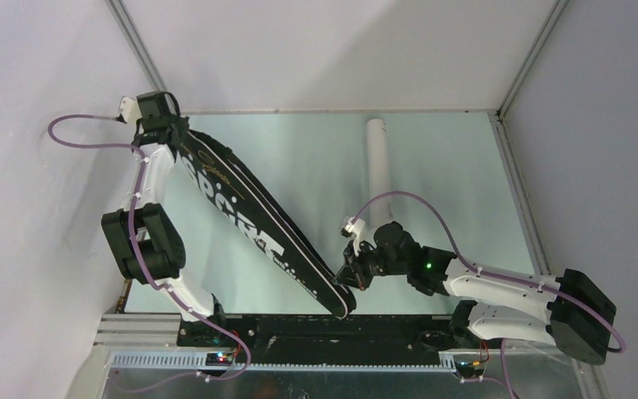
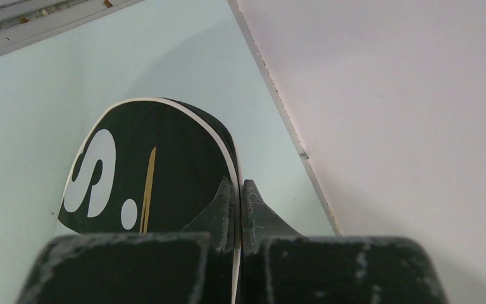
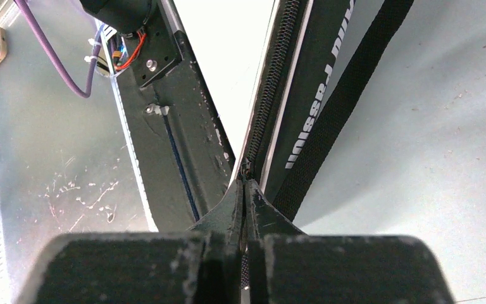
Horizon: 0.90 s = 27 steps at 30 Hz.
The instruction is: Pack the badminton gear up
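Note:
The black bag [image 1: 253, 220] lettered "SPORT" stands on its edge, running from the far left corner down to the near middle of the table. My left gripper [image 1: 166, 133] is shut on the rim of its wide end, and the white piping sits between the fingers [image 2: 237, 190] next to the bag's black face [image 2: 164, 158]. My right gripper [image 1: 350, 278] is shut on the narrow end, its fingertips [image 3: 245, 187] closed at the foot of the zipper [image 3: 272, 95]. A black strap [image 3: 348, 107] hangs beside it. A long white tube [image 1: 378, 162] lies at the back.
The left wall [image 2: 386, 95] is close beside my left gripper. A black rail [image 1: 316, 324] runs along the near edge between the arm bases. A purple cable [image 3: 57, 63] loops near the black base plate [image 3: 164, 126].

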Each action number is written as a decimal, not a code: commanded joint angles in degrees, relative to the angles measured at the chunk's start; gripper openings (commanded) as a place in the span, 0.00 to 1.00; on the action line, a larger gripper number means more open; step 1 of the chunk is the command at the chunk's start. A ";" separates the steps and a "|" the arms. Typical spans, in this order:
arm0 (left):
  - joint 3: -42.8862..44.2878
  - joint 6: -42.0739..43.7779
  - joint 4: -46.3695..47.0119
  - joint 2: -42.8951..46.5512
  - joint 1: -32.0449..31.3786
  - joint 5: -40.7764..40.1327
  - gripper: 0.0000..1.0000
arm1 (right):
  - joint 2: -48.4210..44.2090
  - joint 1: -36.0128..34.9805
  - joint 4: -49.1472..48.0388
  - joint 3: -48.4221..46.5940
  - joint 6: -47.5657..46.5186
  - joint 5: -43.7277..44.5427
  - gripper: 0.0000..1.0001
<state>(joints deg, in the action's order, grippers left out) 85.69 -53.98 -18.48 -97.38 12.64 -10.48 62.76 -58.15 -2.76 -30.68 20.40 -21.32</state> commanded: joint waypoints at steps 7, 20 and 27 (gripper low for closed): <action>2.54 0.80 3.76 1.48 0.28 -0.86 0.00 | -2.81 -0.28 -0.77 0.96 -0.28 -0.74 0.00; 6.29 1.89 3.17 -2.07 0.32 -3.70 0.00 | -19.54 -10.67 11.84 9.50 14.89 13.30 0.00; 6.34 0.78 4.02 -2.98 0.28 -4.75 0.00 | -22.02 -19.63 11.54 14.40 27.58 21.87 0.00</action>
<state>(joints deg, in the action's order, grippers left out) 88.62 -53.56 -20.36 -99.72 12.29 -11.00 40.60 -73.60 5.26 -18.81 37.78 -4.40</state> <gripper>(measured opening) 0.015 0.007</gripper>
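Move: Just short of the bag's bottom end, the right hand already pinches the zipper pull; that end lies about 7 cm back from the hand, 3 cm to its right and 2 cm lower. The bag's head end is some 41 cm ahead, 46 cm left and 11 cm higher, and the white tube about 35 cm ahead, 13 cm right and 8 cm below. From the left hand, the bottom end is roughly 48 cm back, 48 cm right and 14 cm below. Dragging the pinched pull along the zipper towards the bag's bottom end, the right hand starts slowly to the right, then sweeps mostly back, about 6 cm back and 4 cm right in all. It turns slightly clockwise and tips a little, fingers staying shut. The left hand holds nearly still and keeps its pinch on the head end, so the bag stays stretched between them. ##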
